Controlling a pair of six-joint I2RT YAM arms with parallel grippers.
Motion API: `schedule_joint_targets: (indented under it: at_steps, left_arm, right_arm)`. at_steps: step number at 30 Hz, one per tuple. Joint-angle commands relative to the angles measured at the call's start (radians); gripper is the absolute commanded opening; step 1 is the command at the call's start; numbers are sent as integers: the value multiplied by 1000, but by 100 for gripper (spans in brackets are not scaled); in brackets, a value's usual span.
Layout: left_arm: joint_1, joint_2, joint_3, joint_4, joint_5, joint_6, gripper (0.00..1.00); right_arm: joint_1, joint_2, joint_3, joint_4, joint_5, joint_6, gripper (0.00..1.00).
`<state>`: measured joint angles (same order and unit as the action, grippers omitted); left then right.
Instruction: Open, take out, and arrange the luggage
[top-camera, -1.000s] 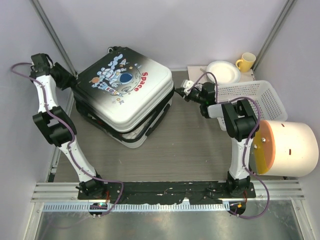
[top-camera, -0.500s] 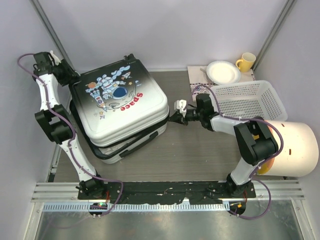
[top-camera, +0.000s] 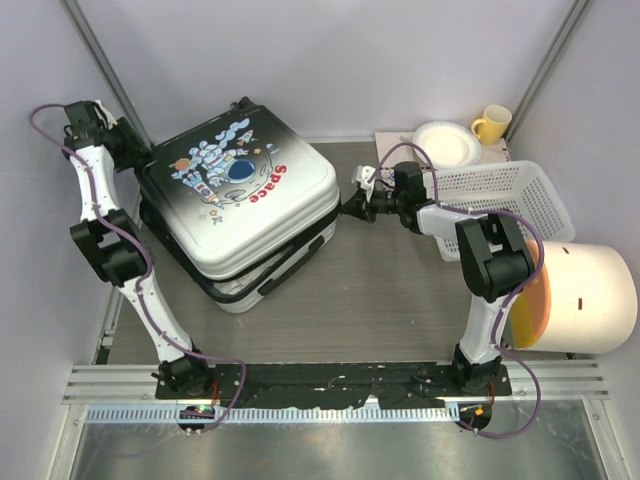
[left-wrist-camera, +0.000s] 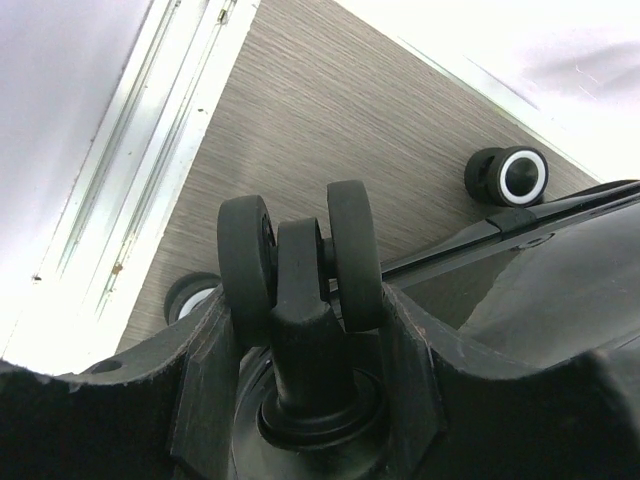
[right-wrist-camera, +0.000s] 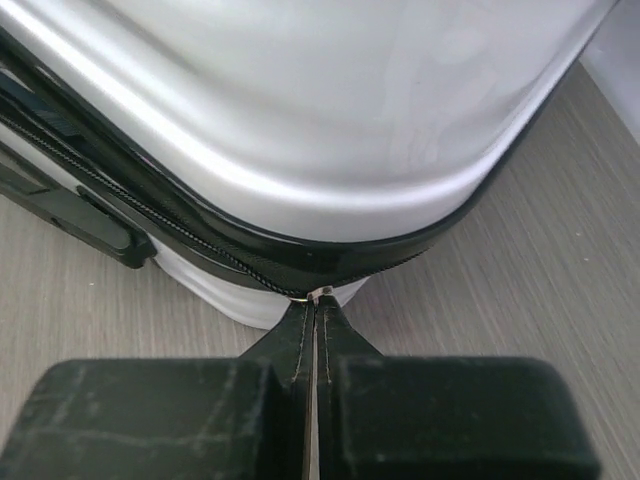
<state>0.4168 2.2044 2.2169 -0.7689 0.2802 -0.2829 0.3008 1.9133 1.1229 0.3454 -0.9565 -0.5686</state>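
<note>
The luggage (top-camera: 240, 200) lies flat on the table, astronaut and red "Space" print facing up. My left gripper (top-camera: 135, 152) is at its far left corner. In the left wrist view the left gripper (left-wrist-camera: 300, 330) is shut on a black twin caster wheel (left-wrist-camera: 295, 255), one finger against each side. My right gripper (top-camera: 352, 207) is at the luggage's right corner. In the right wrist view the right gripper (right-wrist-camera: 315, 370) is shut on the silvery zipper pull (right-wrist-camera: 315, 330), which runs to the zip along the shell's seam (right-wrist-camera: 200, 240).
A white slatted basket (top-camera: 500, 195) stands right of the luggage, with my right arm over its near left corner. Behind it are a white plate (top-camera: 447, 143) and a yellow mug (top-camera: 491, 123). A large white drum with an orange lid (top-camera: 580, 297) lies at the right edge.
The luggage has swivelled on the table: its right corner swung toward the front, then partly back. My right gripper moved with it on the zipper pull. My left gripper stayed at the wheel corner.
</note>
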Motion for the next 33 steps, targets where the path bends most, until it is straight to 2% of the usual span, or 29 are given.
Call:
schedule_joint_targets:
  at_steps: [1,3,8,18,22,24,28,31,33]
  left_arm:
    - [-43,86,20,-69,39,105,0]
    - [-32,95,32,-63,27,97,0]
    - [-21,103,35,-46,4,93,0]
    - [-32,124,23,-27,27,128,0]
    - [-41,123,21,-20,28,140,0]
    - [-46,120,18,-20,33,142,0]
    - [-53,97,-12,-18,51,131,0]
    - [-55,49,-86,11,63,125,0]
    - [-55,29,-138,20,66,126,0]
  right_arm:
    - [-34,-39,5,121,183,-59,1]
    - [-57,-40,-6,122,214,-65,1]
    - [-78,38,26,265,378,1,1]
    - [-48,277,239,434,139,39,1]
    - [-17,343,307,503,98,79,1]
    - [0,383,324,535,99,134,1]
    - [14,446,394,628,227,277,1]
    - [14,499,477,664,280,366,1]
    - [18,512,494,710,259,404,1]
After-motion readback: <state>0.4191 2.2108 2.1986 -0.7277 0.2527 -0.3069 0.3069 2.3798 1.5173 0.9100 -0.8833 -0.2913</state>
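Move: The zipper pull is already pinched in the right hand's shut tips, at the suitcase's right corner; the suitcase's middle lies about 26 cm left and 2 cm ahead. The plate is about 25 cm right, 17 cm ahead; the white basket about 38 cm right, level. The left hand already grips a caster; from it the zipper pull lies about 45 cm right, 12 cm back and 7 cm lower. The right hand draws the zipper pull forward about 12 cm along the seam, the left still gripping the caster. ##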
